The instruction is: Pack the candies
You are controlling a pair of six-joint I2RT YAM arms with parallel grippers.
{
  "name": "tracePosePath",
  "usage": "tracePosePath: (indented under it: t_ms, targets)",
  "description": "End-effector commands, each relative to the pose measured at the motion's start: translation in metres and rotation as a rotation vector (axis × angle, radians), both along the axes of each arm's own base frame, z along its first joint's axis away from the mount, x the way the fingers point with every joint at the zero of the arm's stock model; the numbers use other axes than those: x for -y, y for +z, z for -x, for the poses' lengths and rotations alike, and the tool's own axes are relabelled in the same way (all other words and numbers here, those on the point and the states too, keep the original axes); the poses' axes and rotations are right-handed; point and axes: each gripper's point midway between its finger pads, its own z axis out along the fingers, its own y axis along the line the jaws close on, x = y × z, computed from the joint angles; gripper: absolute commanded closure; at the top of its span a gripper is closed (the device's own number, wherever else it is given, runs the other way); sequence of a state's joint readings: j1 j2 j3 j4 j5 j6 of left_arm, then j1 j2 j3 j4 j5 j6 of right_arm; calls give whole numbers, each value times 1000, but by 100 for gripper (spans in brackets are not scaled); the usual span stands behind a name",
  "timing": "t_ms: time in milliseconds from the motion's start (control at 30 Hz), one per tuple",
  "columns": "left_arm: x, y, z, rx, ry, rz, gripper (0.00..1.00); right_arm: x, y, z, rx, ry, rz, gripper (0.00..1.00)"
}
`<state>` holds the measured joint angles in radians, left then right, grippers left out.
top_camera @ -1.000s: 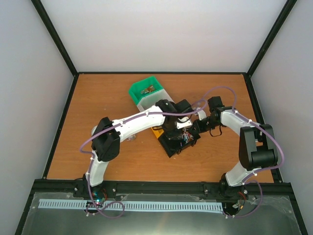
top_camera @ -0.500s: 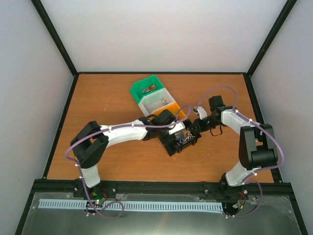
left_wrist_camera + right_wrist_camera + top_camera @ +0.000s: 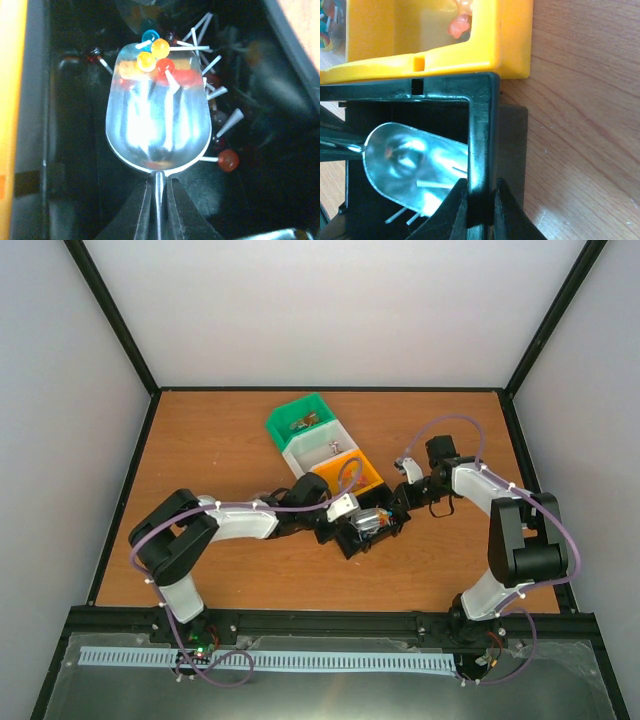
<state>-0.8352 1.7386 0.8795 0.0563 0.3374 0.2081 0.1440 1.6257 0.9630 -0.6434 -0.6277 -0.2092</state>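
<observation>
My left gripper (image 3: 158, 200) is shut on the thin handle of a shiny metal scoop (image 3: 157, 125). The scoop lies low inside the black bin (image 3: 75, 150). At its far lip sit a few candies (image 3: 154, 55), small round sweets on white sticks in yellow, red and blue. More candies lie loose on the bin floor, one a red one (image 3: 227, 160). My right gripper (image 3: 480, 210) is shut on the black bin's side wall (image 3: 482, 125), with the scoop (image 3: 415, 165) just inside it. From above, the black bin (image 3: 352, 540) lies between both grippers.
An orange bin (image 3: 347, 472) butts against the black bin's far side and holds a few sweets (image 3: 460, 22). Behind it stand a white bin (image 3: 318, 447) and a green bin (image 3: 297, 420) in a row. Bare wooden table (image 3: 580, 125) lies right of the black bin.
My left arm has dropped, bringing the scoop down into the black bin and uncovering the orange bin. The right arm has stayed put.
</observation>
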Motion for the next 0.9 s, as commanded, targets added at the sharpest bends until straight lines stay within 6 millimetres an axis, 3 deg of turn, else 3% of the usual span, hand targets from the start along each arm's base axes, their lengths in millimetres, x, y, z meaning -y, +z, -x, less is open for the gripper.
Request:
tracePosePath:
  t_ms: [0, 533, 867]
  targets:
    - [9, 31, 7, 59, -86, 169, 99, -9, -6, 5, -33, 26, -33, 97]
    - [-19, 58, -5, 86, -49, 273, 99, -4, -12, 3, -26, 21, 0, 97]
    - [-31, 75, 5, 122, -65, 271, 99, -2, -13, 3, -31, 20, 5, 97]
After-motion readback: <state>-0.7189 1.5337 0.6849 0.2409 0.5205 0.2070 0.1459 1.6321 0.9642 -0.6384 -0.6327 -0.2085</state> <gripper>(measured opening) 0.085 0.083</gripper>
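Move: The scoop in the left hand is down in the black box. The clear jar, hidden under the arm, lies about 17 cm to that hand's left and 4 cm farther out. The loose lollipops lie some 9 cm to its right, 2 cm nearer and 4 cm lower; the yellow box is about 11 cm ahead and 3 cm right. From the right hand, still pinching the black box's wall, the jar is roughly 29 cm left and level ahead. The left hand lifts the scoop about 5 cm and leftward towards the jar, tip tilting up some 10 degrees. ##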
